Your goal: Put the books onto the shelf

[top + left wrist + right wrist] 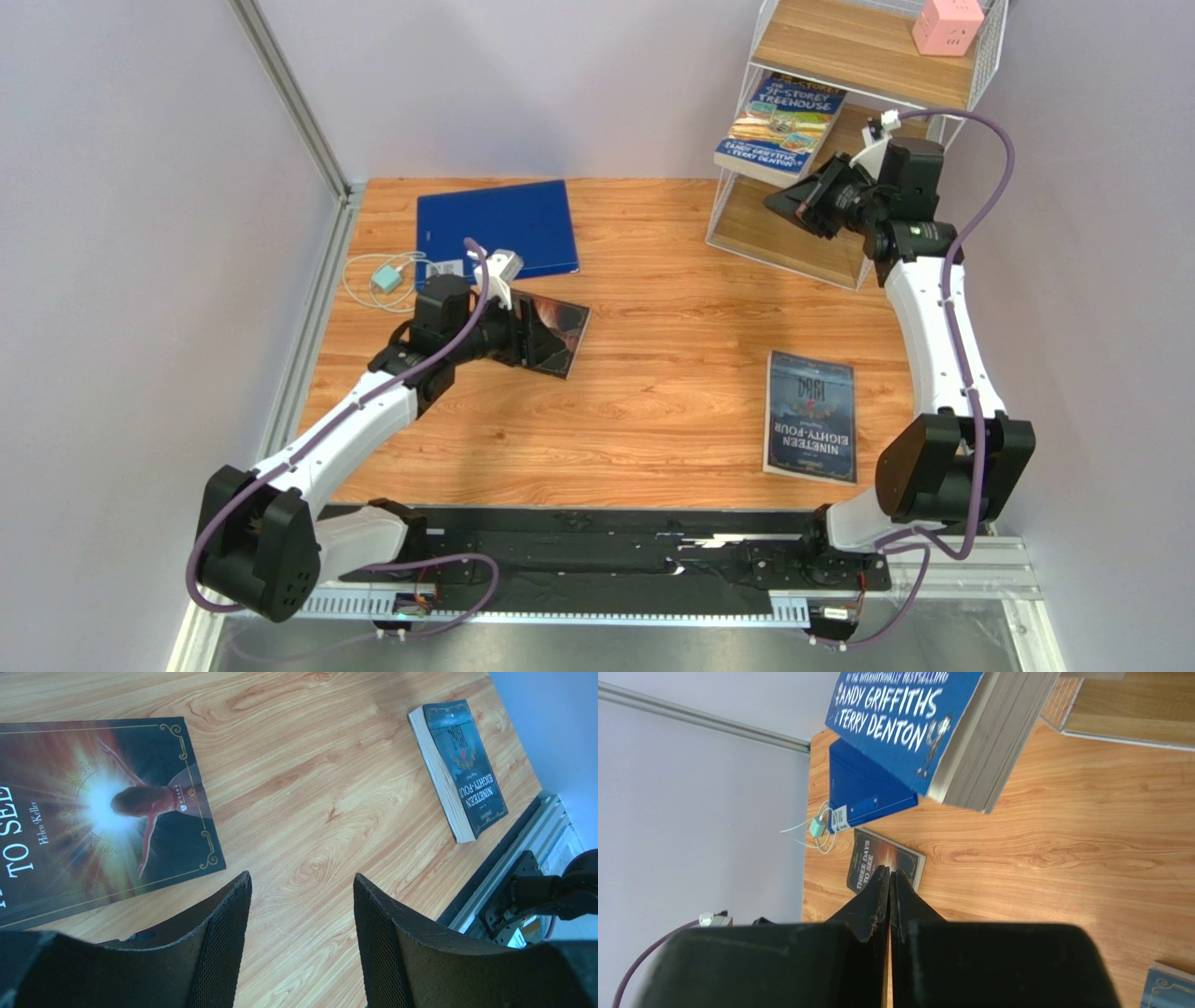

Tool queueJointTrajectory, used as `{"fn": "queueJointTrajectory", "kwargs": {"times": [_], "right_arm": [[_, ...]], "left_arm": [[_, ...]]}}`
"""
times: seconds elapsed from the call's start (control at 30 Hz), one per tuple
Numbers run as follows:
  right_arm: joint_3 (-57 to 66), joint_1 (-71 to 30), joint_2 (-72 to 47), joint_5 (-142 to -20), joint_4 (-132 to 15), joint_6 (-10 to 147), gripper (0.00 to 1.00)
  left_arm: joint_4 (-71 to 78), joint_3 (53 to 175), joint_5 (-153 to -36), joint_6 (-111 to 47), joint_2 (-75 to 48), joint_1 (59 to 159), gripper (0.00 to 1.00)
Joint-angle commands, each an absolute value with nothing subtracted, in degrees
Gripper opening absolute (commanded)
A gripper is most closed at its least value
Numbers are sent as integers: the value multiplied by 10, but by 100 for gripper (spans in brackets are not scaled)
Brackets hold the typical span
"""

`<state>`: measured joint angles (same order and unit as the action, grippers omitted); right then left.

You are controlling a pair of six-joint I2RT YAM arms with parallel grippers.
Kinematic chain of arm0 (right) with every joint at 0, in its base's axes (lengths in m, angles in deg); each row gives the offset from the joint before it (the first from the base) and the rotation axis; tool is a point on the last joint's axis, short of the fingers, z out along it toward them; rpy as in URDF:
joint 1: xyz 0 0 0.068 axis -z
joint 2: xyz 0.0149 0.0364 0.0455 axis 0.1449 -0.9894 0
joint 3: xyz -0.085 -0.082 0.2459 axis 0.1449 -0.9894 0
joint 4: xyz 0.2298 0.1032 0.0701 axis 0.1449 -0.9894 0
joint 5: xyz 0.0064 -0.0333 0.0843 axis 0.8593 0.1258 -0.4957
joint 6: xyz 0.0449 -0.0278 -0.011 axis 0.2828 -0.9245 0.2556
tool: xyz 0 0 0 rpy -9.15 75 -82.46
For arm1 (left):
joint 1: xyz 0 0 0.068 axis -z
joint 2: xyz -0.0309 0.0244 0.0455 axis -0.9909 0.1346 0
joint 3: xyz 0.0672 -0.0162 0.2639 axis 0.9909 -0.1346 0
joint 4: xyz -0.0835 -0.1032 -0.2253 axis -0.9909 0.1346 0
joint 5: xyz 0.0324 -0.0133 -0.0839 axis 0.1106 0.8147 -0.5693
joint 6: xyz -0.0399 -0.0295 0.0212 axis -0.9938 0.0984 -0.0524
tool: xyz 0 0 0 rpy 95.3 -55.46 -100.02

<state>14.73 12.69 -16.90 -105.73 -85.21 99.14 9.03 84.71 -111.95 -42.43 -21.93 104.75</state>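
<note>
The white wire shelf (919,84) stands at the back right. A stack of books (780,126) with the Treehouse cover on top lies on its middle board and overhangs the front edge; its blue front cover (927,714) fills the top of the right wrist view. My right gripper (777,200) (889,875) is shut and empty, just below and in front of that stack. The dark "Three Days to See" book (568,325) (98,812) lies flat on the table. My left gripper (530,333) (302,889) hovers open by its corner, over bare wood. "Nineteen Eighty-Four" (811,415) (463,766) lies at the near right.
A large blue binder (498,228) (868,787) lies at the back of the table, with a small teal device and cable (386,277) to its left. A pink cube (947,25) sits on the shelf's top board. A metal rail (337,182) runs along the left wall.
</note>
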Motion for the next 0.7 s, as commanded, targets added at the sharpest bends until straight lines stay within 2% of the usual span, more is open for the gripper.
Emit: {"fn": "queueJointTrajectory", "kwargs": {"times": [0.0,0.67], "right_arm": [[182,119,-195,-1010,-858,965,0],[310,96,-298,-919,-869,958,0]], "left_arm": [[73,844,-1127,-420,-228,1049,61],[89,846,-1121,-409,-233,1049,61]]}}
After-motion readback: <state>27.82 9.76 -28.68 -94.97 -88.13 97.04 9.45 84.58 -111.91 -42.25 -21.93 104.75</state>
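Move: The stack of treehouse books sits on the middle shelf, its middle about 14 cm ahead of the right hand and some 1 cm to its right, roughly level; its near edge is only about 6 cm ahead. The lower shelf board is 14 cm ahead, 6 right and 25 below; Nineteen Eighty-Four lies about 20 cm back, 4 right and 31 below. From the left hand the stack is some 28 cm ahead, 33 right and 13 above. The shut fingertips of the right hand come up against the near edge of the book stack, by its right corner, and push it deeper into the middle shelf. The hand travels about 6 cm forward, dipping nearly 3 cm on the way before rising again, while the wrist rolls slightly, left side down, and turns a little clockwise. ##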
